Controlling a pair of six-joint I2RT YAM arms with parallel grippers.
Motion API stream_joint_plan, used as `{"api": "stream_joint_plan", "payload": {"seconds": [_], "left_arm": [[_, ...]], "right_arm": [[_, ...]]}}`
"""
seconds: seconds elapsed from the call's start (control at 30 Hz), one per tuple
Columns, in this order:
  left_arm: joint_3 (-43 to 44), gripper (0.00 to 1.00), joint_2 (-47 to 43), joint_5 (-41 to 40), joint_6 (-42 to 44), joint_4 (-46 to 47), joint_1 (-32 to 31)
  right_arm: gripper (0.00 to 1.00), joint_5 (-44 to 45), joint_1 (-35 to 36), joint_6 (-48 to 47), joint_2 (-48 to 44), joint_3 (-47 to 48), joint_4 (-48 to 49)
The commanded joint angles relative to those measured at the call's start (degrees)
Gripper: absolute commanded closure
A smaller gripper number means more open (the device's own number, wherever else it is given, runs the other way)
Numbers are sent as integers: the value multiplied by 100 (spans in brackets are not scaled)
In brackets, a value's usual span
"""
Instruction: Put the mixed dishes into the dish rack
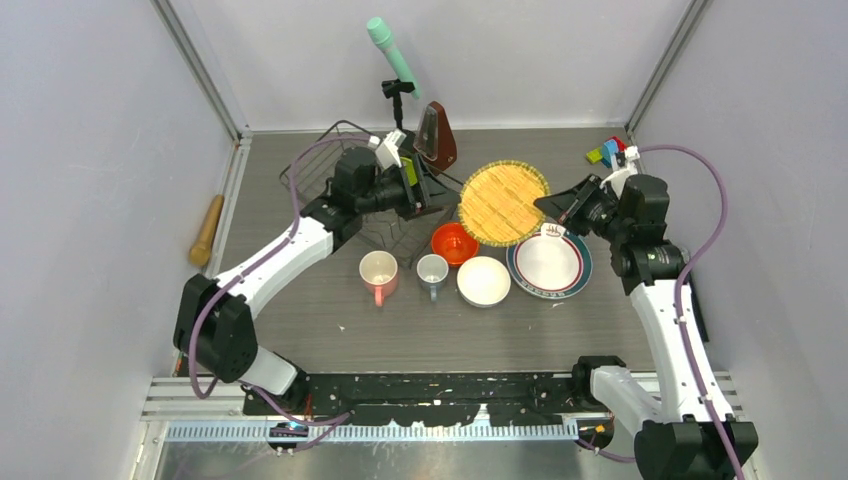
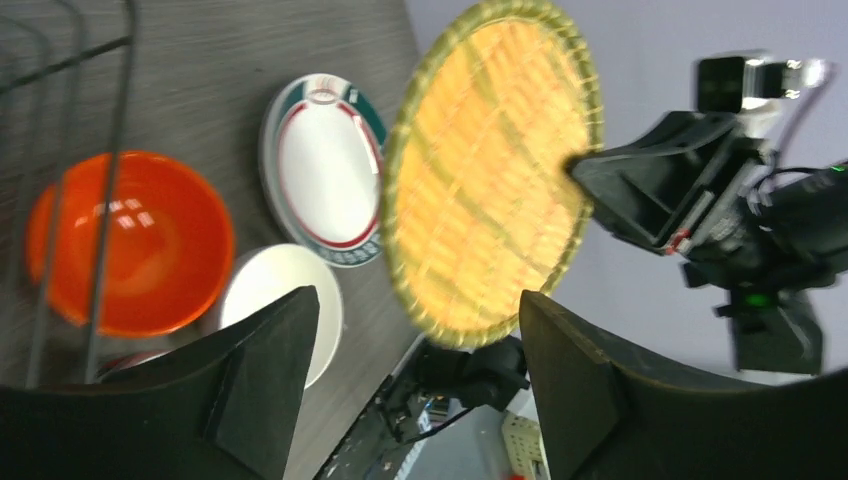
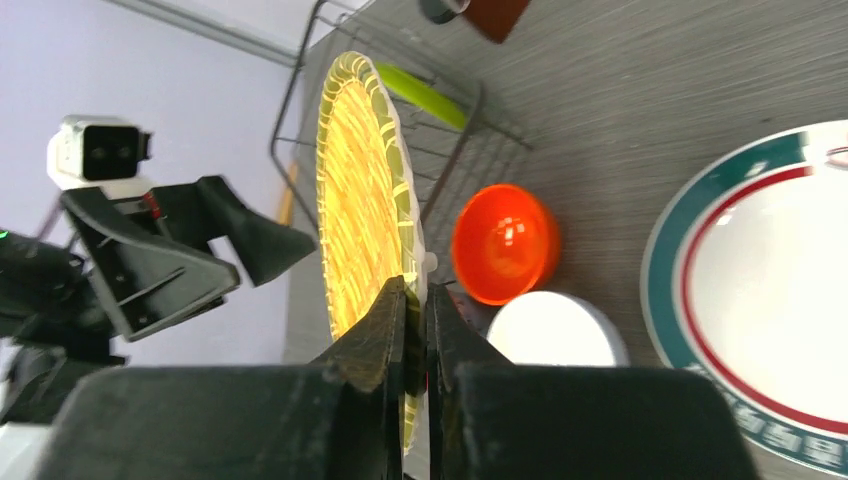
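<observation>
The tan plate (image 1: 503, 203) is held face up above the table, and my right gripper (image 1: 548, 205) is shut on its right rim (image 3: 418, 290). My left gripper (image 1: 430, 195) stands open just left of the plate, holding nothing (image 2: 420, 390). The dish rack (image 1: 312, 172) is behind it, with the lime-green plate (image 3: 425, 95) standing in it. On the table lie the orange-red bowl (image 1: 455, 243), the white bowl (image 1: 483, 281), the teal-rimmed plate (image 1: 548, 263), the pink mug (image 1: 378, 275) and the small grey-blue mug (image 1: 432, 272).
A brown wedge-shaped object (image 1: 436, 137) and a teal microphone on a stand (image 1: 392, 55) are behind the rack. A wooden stick (image 1: 207, 230) lies by the left wall. Coloured blocks (image 1: 608, 152) sit in the back right corner.
</observation>
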Motion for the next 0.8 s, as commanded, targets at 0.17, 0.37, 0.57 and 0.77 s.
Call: {"api": "stream_joint_plan", "payload": {"seconds": [0.17,0.37,0.57,0.77], "left_arm": [[-99,8,-1371,-1225,1552,-2483,991],[-304,0,-1862,-2477,1907,-3536,1425],[-311,0,-1779,-2760,1787,-3968,1858],[-263,0,-1810,-2677,1812,-4068,1911]], "right_arm": [[100,2030,806,-1755,356,1533,-560],[100,2858,2033,-2840,1230,2330,-340],[100,3466,2953,-4002,2091,2789,479],[100,3354,3401,-5106,3010,3410,871]]}}
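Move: The right hand holds the woven plate by its edge. The dish rack's middle lies about 12 cm ahead of that hand, 33 cm to its left and 15 cm lower; the green plate standing in the rack is level with it, some 8 cm nearer the hand. The orange bowl is 15 cm to the hand's left, straight across, 17 cm down. From the left hand, the rack's middle is about 11 cm ahead, 17 cm left and 15 cm below. Carry the woven plate left and forward towards the rack with the right gripper, about 12 cm left and 8 cm out, rising first, then easing slightly down; keep the pinch on its rim and roll the wrist's left side down some 45 degrees. Meanwhile open the left gripper fully and clear it left, away from the plate, then down, turning it counter-clockwise with its fingers tipping downward. ##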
